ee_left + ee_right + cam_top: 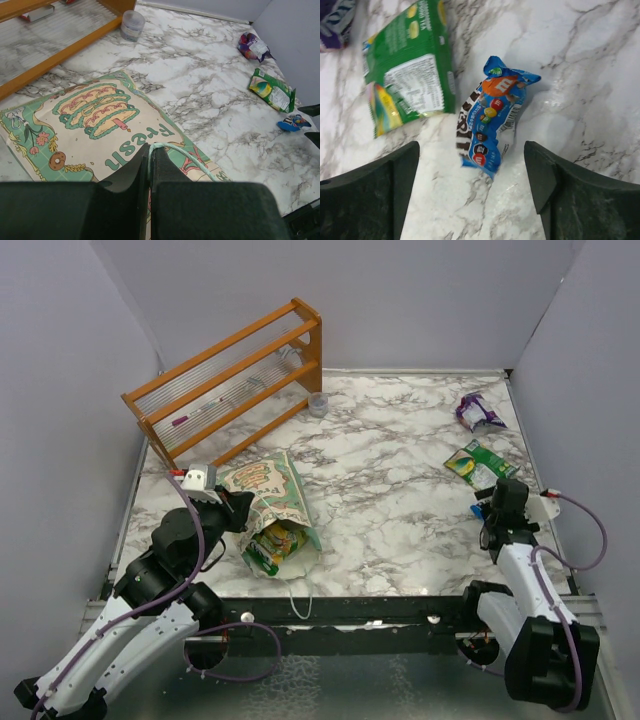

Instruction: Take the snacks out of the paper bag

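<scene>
The green paper bag [268,492] lies on its side on the marble, its printed front up [90,120] and its mouth facing the near edge. Inside the mouth show snacks [277,543] in green and yellow. My left gripper [150,150] is shut on the bag's pale green cord handle [186,158]. At the right, a purple packet [478,412], a green packet [478,462] and a blue packet [492,120] lie on the table. My right gripper [471,170] stands open just above the blue packet, a finger on either side, not touching it.
An orange wooden rack [230,380] leans at the back left, with a small clear cup [318,405] beside it. Grey walls close the table on three sides. The right wall is near the green packet [272,90].
</scene>
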`<state>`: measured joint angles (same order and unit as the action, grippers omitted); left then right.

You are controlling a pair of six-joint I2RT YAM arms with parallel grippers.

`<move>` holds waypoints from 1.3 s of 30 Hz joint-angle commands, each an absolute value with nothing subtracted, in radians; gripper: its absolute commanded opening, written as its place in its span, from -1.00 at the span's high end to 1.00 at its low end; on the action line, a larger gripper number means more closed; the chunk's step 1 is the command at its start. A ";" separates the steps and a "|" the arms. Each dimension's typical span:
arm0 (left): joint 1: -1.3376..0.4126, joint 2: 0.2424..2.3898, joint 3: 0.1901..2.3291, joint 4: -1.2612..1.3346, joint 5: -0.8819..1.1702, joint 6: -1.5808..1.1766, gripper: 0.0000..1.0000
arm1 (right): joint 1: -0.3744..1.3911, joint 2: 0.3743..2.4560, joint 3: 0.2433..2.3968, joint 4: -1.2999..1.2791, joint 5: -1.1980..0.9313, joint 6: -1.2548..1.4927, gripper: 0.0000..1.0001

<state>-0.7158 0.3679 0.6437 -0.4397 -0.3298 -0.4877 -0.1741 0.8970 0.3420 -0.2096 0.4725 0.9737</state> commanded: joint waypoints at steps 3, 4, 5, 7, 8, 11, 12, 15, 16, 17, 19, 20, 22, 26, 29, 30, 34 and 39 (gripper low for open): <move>-0.718 0.361 0.646 -0.426 -0.331 -0.489 1.00 | -0.180 0.719 0.383 -0.235 0.280 0.886 -0.94; -0.718 0.362 0.646 -0.425 -0.332 -0.489 1.00 | -0.179 0.702 0.399 -0.246 0.252 0.859 -0.97; -0.718 0.363 0.646 -0.425 -0.333 -0.488 1.00 | -0.179 0.701 0.415 -0.247 0.205 0.827 -0.99; -0.717 0.363 0.646 -0.426 -0.336 -0.489 1.00 | -0.179 0.719 0.434 -0.217 0.057 0.765 -1.00; -0.718 0.364 0.646 -0.426 -0.337 -0.488 1.00 | -0.179 0.725 0.422 -0.167 -0.042 0.741 -0.99; -0.718 0.363 0.646 -0.427 -0.339 -0.488 1.00 | -0.175 0.741 0.303 0.162 -0.424 0.707 -0.99; -0.718 0.363 0.646 -0.428 -0.339 -0.489 1.00 | -0.166 0.755 0.274 0.258 -0.508 0.726 -0.99; -0.717 0.367 0.646 -0.427 -0.340 -0.488 1.00 | -0.070 0.813 0.252 0.354 -0.595 0.698 -0.99; -0.718 0.369 0.646 -0.426 -0.341 -0.488 1.00 | -0.015 0.828 0.258 0.349 -0.587 0.657 -0.99; -0.718 0.370 0.646 -0.428 -0.341 -0.489 1.00 | 0.055 0.844 0.261 0.343 -0.578 0.622 -0.99; -0.718 0.374 0.647 -0.428 -0.343 -0.489 1.00 | 0.231 0.875 0.264 0.347 -0.561 0.571 -0.99; -0.718 0.375 0.647 -0.428 -0.345 -0.489 1.00 | 0.317 0.888 0.263 0.354 -0.546 0.557 -0.99; -0.718 0.379 0.647 -0.428 -0.347 -0.489 1.00 | 0.470 0.902 0.254 0.380 -0.514 0.527 -0.99; -0.718 0.387 0.647 -0.430 -0.348 -0.490 1.00 | 0.746 0.898 0.260 0.397 -0.392 0.393 -0.99; -0.718 0.392 0.649 -0.432 -0.349 -0.490 1.00 | 0.898 0.896 0.269 0.441 -0.344 0.239 -0.99; -0.718 0.393 0.649 -0.433 -0.350 -0.490 1.00 | 0.941 0.907 0.276 0.450 -0.329 0.193 -0.99; -0.718 0.396 0.649 -0.432 -0.351 -0.489 1.00 | 1.081 0.970 0.327 0.454 -0.323 -0.067 -1.00; -0.718 0.396 0.649 -0.432 -0.353 -0.489 1.00 | 1.280 1.076 0.385 0.445 -0.264 -0.441 -0.99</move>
<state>-0.7158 0.3920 0.6437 -0.4400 -0.3305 -0.4877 1.1500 1.0061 0.3264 0.4061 -0.3473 -0.0368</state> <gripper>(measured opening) 0.029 0.997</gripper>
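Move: The green snack pack still in the paper bag's mouth lies some 58 cm to the right hand's left and 8 cm back, about level with it; the paper bag's middle is about 59 cm left and 2 cm ahead, and its loose handle loop about 52 cm left and 21 cm back. The blue snack, already let go, lies about 3 cm right, 1 cm ahead and 4 cm below. From the left hand the green pack is about 4 cm back, 4 cm right and 18 cm below. The right hand rises about 7 cm clear of the blue snack while its fingers finish opening wide, edging forward a little, then sweeps roughly 40 cm left and finally some 20 cm back towards its base, towards the paper bag's mouth. Meanwhile it swings about 140 degrees counter-clockwise and levels off so the empty, wide-open fingers point left at the mouth, while the shut left hand stays put and keeps hold of the bag's upper handle. ##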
